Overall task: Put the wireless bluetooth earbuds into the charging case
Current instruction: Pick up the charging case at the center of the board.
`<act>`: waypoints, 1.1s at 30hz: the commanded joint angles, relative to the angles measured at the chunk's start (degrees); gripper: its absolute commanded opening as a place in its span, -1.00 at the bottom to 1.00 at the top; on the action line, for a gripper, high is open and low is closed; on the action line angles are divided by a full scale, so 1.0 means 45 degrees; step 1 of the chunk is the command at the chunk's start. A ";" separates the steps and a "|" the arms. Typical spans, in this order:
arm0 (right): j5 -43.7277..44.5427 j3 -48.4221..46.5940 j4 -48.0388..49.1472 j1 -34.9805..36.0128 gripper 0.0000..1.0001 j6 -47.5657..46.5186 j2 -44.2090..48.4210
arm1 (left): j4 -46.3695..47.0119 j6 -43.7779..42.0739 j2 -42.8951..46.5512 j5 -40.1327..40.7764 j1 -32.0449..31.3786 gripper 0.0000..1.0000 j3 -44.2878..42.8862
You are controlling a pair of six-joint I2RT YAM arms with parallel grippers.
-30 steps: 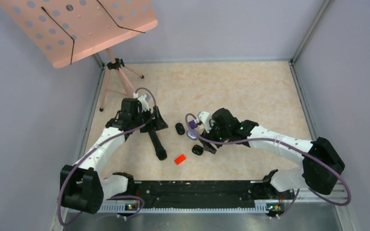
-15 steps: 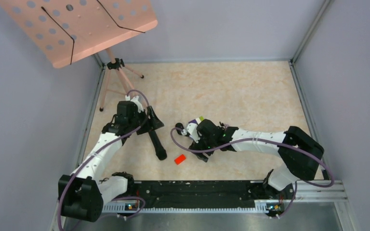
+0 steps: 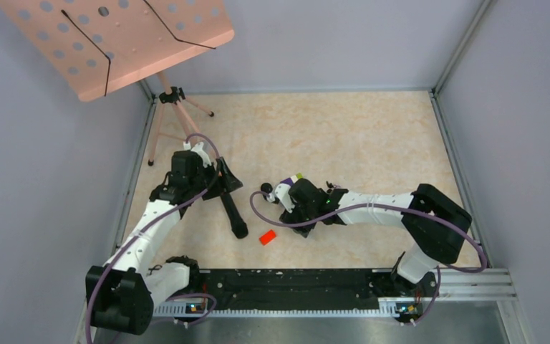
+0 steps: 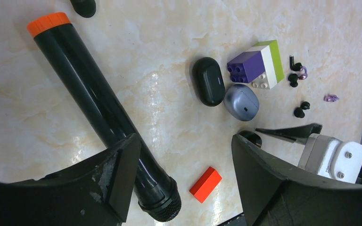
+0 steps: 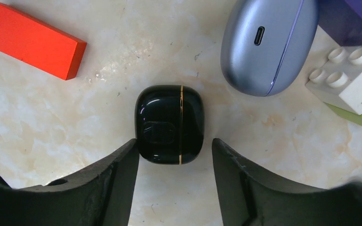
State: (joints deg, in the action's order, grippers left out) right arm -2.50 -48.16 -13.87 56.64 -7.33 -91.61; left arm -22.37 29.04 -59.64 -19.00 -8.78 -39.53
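Observation:
A small glossy black charging case point(image 5: 169, 125) with a gold seam lies on the marble floor, between the fingertips of my open right gripper point(image 5: 174, 147). The left fingertip point(image 5: 131, 149) is at its edge and the right one stands a little off it. Beside it lie a lavender-grey case point(image 5: 264, 44) and, farther left, a longer black case point(image 4: 208, 81). Tiny black earbuds point(image 4: 301, 109) and pale purple ones point(image 4: 331, 98) are scattered beyond the cases. My left gripper point(image 4: 184, 143) hangs open above the floor, holding nothing.
A black microphone point(image 4: 99, 113) with an orange end lies under my left finger. A red block point(image 4: 205, 184) sits near its head. A purple, white and green brick block point(image 4: 257, 69) touches the lavender case. A pink music stand point(image 3: 114, 39) stands at the back left.
My right gripper has swung left and down over the small black case and its jaws have narrowed. The left gripper shifted slightly back and left.

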 commanded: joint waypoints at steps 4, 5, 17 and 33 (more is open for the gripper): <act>0.0471 -0.0104 0.0487 0.0233 -0.21 -0.0836 0.0149 | 0.0859 -0.0405 -0.0129 -0.0297 0.0056 0.50 -0.0078; 0.0787 -0.0140 0.0470 0.0234 -0.21 -0.1032 0.0345 | 0.0986 -0.0665 -0.0175 -0.0607 0.0056 0.48 -0.0107; 0.1408 -0.0043 0.1221 -0.0495 -0.54 -0.5820 0.5152 | 0.2481 -0.4543 -0.1723 -0.5795 -0.0270 0.45 -0.2319; 0.0630 -0.1147 0.5943 -0.2047 -0.78 -0.8573 0.5137 | 0.5976 -0.5397 -0.2480 -0.7489 -0.2078 0.60 -0.5076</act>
State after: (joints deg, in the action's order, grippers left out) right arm 4.51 -49.87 3.01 48.05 -44.64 -67.48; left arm 5.34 7.97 -68.66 -53.23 -17.15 -57.82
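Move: Just about at the right hand's point, between its open fingers, stands the black charging case, with no offset worth naming. From that hand the grey-blue case lies about 6 cm ahead and 2 cm left, the stacked blocks some 10 cm straight ahead, and the red block 3 cm back and 6 cm left, all roughly level in height. From the left hand, the charging case is about 8 cm back, 14 cm right and 11 cm below. Closing on the charging case, the right fingers pinch it by its two sides, then carry it up some 23 cm and forward about 11 cm over the grey-blue case and blocks, the wrist tipping up roughly 50 degrees until the fingers point forward. The left hand, empty and still open, rises about 18 cm and goes right 12 cm towards the lifted case, turning clockwise and tipping up. ##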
